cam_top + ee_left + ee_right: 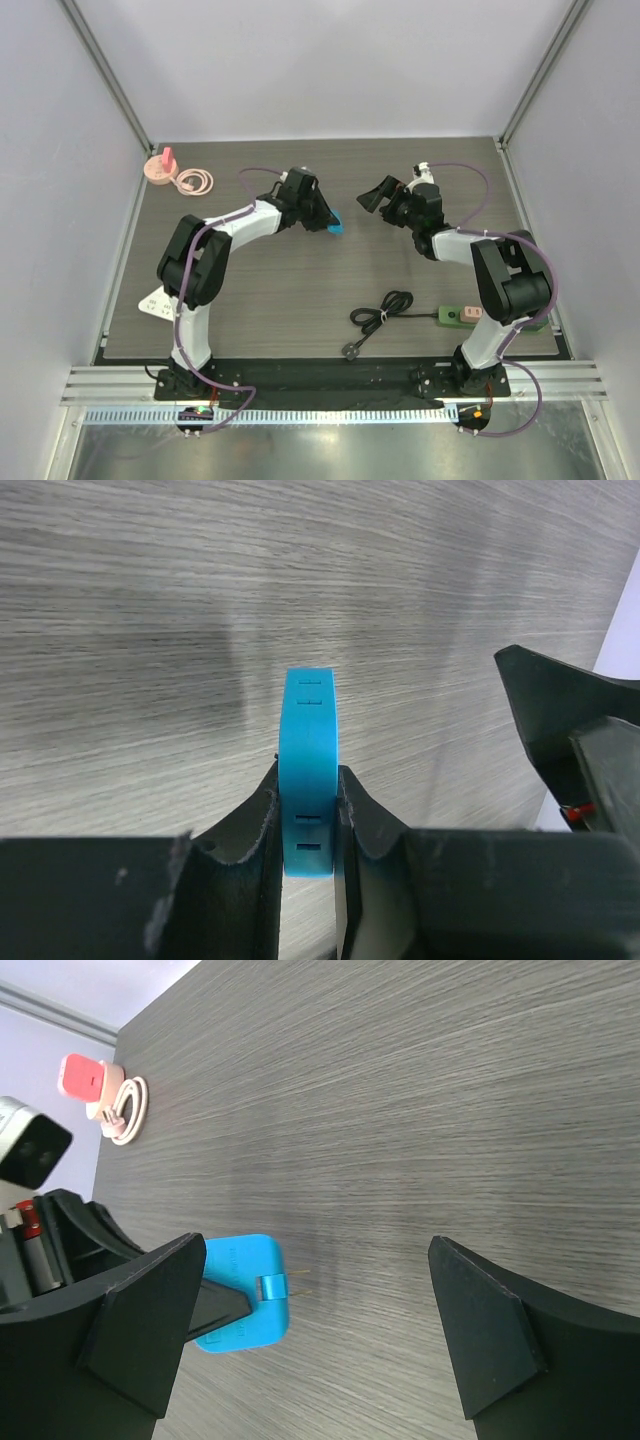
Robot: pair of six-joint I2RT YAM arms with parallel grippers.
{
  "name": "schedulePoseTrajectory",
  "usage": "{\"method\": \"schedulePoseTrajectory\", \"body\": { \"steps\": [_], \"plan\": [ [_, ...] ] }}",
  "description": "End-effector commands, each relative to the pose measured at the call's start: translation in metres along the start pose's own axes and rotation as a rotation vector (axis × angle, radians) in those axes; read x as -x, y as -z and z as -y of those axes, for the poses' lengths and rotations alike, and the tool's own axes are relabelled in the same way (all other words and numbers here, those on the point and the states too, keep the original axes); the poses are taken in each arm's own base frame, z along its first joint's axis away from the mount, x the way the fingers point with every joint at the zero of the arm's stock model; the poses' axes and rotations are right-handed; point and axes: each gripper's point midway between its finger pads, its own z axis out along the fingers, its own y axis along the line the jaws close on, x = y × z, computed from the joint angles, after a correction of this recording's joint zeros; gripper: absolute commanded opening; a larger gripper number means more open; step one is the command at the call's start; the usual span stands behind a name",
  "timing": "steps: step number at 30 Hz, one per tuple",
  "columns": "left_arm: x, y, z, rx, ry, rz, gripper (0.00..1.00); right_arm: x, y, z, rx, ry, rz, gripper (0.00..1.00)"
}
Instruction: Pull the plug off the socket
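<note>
My left gripper [328, 222] is shut on a flat blue plug [335, 227], held off the table at centre back. In the left wrist view the blue plug [308, 730] stands on edge, pinched between the two fingers of that gripper [308, 778]. My right gripper [378, 196] faces it with jaws wide open and nothing between them. From the right wrist, the blue plug [240, 1295] shows two thin prongs pointing into the gap of the right gripper [318, 1250]. The green socket [450, 316] lies at the near right, partly hidden by the right arm, with a peach plug [472, 313] on it.
A coiled black cord [385, 308] runs left from the socket. A pink charger [160, 167] with a coiled cable [195, 181] sits at the back left corner, the same charger [85, 1078] showing in the right wrist view. A white object [152, 303] lies by the left arm.
</note>
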Motion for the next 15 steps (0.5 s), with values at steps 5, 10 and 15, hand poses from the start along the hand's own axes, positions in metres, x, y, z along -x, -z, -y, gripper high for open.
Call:
{"method": "schedulePoseTrajectory", "body": {
  "steps": [5, 10, 15],
  "plan": [
    [0.013, 0.000, 0.018, -0.085, -0.037, 0.044, 0.35, 0.010, -0.003, -0.015, 0.070, 0.012, 0.028, 1.00],
    [0.020, 0.014, 0.010, -0.064, -0.052, 0.045, 0.76, 0.007, -0.006, -0.015, 0.075, 0.007, 0.014, 1.00],
    [0.033, 0.049, -0.001, 0.048, -0.110, 0.106, 0.82, 0.004, -0.008, -0.014, 0.073, 0.008, -0.001, 1.00]
  ]
}}
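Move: Between the left fingers the blue plug is still held, its middle some 2 cm ahead, 1 cm to the right and 2 cm below the hand point, over bare table. The coiled black cable lies about 20 cm back and 12 cm right, 5 cm lower than the hand; the white socket about 19 cm back, 38 cm left and 4 cm lower. From the right hand the plug is roughly 6 cm back, 9 cm left and 5 cm below. Letting go of the plug just above the table, the left hand stays almost in place while its fingers spread from their narrow grip to nearly wide open. Only then does it start drifting left, about 2 cm, away from the plug, with the wrist keeping its downward slant. ##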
